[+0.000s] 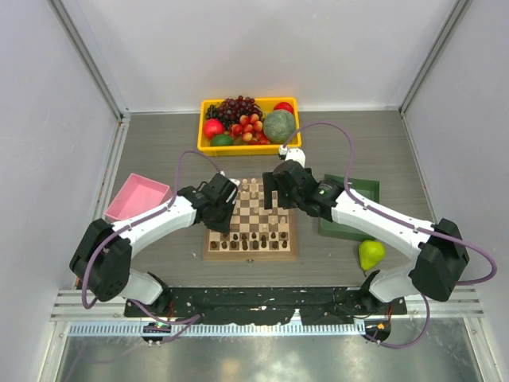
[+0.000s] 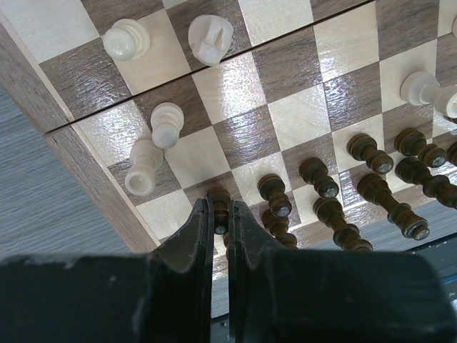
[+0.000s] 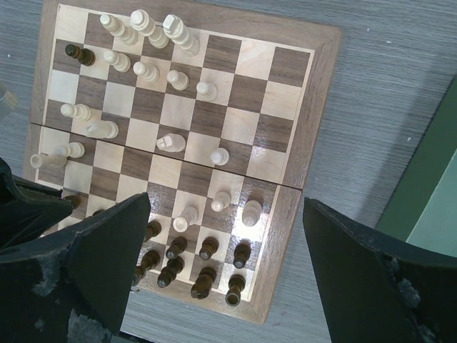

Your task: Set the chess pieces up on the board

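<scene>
The board (image 1: 213, 253) lies in the middle of the table, also in the left wrist view (image 2: 293, 114) and the right wrist view (image 3: 314, 114). Dark brown chess pieces (image 3: 207, 246) stand in two rows along its near edge. Cream-white pieces (image 3: 171, 143) are scattered over the other squares, all standing upright. My left gripper (image 2: 221, 218) is shut on a dark brown pawn (image 2: 218, 201) at the board's near left corner, over a dark square. My right gripper (image 3: 228, 250) is wide open and empty, held above the board's right half (image 1: 278, 199).
A yellow crate (image 1: 208, 107) of fruit stands behind the board. A pink tray (image 1: 135, 195) is on the left and a green tray (image 1: 362, 191) on the right. A green pear (image 1: 371, 253) lies near the right arm's base.
</scene>
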`<state>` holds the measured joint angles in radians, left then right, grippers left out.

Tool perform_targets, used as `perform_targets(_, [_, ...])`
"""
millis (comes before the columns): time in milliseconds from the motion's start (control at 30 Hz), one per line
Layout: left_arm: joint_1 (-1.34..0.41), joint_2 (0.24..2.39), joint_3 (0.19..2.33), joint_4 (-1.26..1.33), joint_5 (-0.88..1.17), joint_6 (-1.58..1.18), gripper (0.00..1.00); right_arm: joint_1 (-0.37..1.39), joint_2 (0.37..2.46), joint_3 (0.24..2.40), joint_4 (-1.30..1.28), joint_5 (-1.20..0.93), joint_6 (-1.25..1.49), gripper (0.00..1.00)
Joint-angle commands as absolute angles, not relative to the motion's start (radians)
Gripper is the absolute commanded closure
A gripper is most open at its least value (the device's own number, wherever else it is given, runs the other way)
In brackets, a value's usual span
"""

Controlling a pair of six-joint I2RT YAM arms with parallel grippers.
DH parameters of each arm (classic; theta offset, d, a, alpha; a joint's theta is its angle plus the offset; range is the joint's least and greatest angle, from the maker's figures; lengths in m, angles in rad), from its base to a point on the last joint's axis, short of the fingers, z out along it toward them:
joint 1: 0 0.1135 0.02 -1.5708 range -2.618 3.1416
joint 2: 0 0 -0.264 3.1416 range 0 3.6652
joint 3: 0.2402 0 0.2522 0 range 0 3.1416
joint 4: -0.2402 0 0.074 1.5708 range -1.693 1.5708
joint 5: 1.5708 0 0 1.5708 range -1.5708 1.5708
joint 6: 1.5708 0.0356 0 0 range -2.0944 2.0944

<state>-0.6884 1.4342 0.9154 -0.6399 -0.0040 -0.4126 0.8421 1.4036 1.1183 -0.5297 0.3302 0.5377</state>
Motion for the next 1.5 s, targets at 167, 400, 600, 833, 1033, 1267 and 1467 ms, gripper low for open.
perform_targets(167, [-0.696,1.44,0.908,-0.617,-0.018,-0.42,0.98,0.841,1.408,1.137,-0.506,0.342,0.557,0.05])
perform_targets(400, [-0.699,1.448,0.908,-0.617,-0.034,-0.423,0.92,0.841,1.405,1.135,-0.506,0.342,0.555,0.05])
perform_targets(600, [-0.701,1.442,0.91,-0.614,-0.034,-0.426,0.82,0.839,1.41,1.137,-0.506,0.344,0.554,0.05])
perform_targets(833, [-0.706,1.436,0.916,-0.614,-0.031,-0.425,0.79,0.839,1.41,1.137,-0.505,0.342,0.555,0.05])
perform_targets(1033, [-0.707,1.425,0.919,-0.62,-0.035,-0.426,0.71,0.842,1.411,1.137,-0.505,0.341,0.555,0.05])
perform_targets(1267, [-0.707,1.401,0.93,-0.63,-0.055,-0.423,0.67,0.841,1.414,1.138,-0.506,0.339,0.552,0.05])
perform_targets(1467, [-0.709,1.376,0.968,-0.655,-0.074,-0.416,0.63,0.839,1.414,1.135,-0.506,0.341,0.554,0.05])
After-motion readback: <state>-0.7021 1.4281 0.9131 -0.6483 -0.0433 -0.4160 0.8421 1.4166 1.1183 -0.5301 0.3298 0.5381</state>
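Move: The left hand still holds a dark pawn by its upper part, directly over its dark square, the second in from the board's left edge; the square is about 2 cm below. The next dark pawn stands some 3 cm to the hand's right, level with it, a dark back-row piece about 3 cm straight back, and a white rook 3 cm ahead and 3 cm left. From the right hand, that square lies about 15 cm left, 8 cm back and 12 cm below. The left hand eases straight down about half a centimetre to set the dark pawn on its square beside the next pawn in the row, and holds there with the fingers still pointing down. Then the fingers open slowly in place, from nearly shut to about a third of their range, letting go of the pawn, and as they keep spreading the hand begins to lift straight up, about half a centimetre. ##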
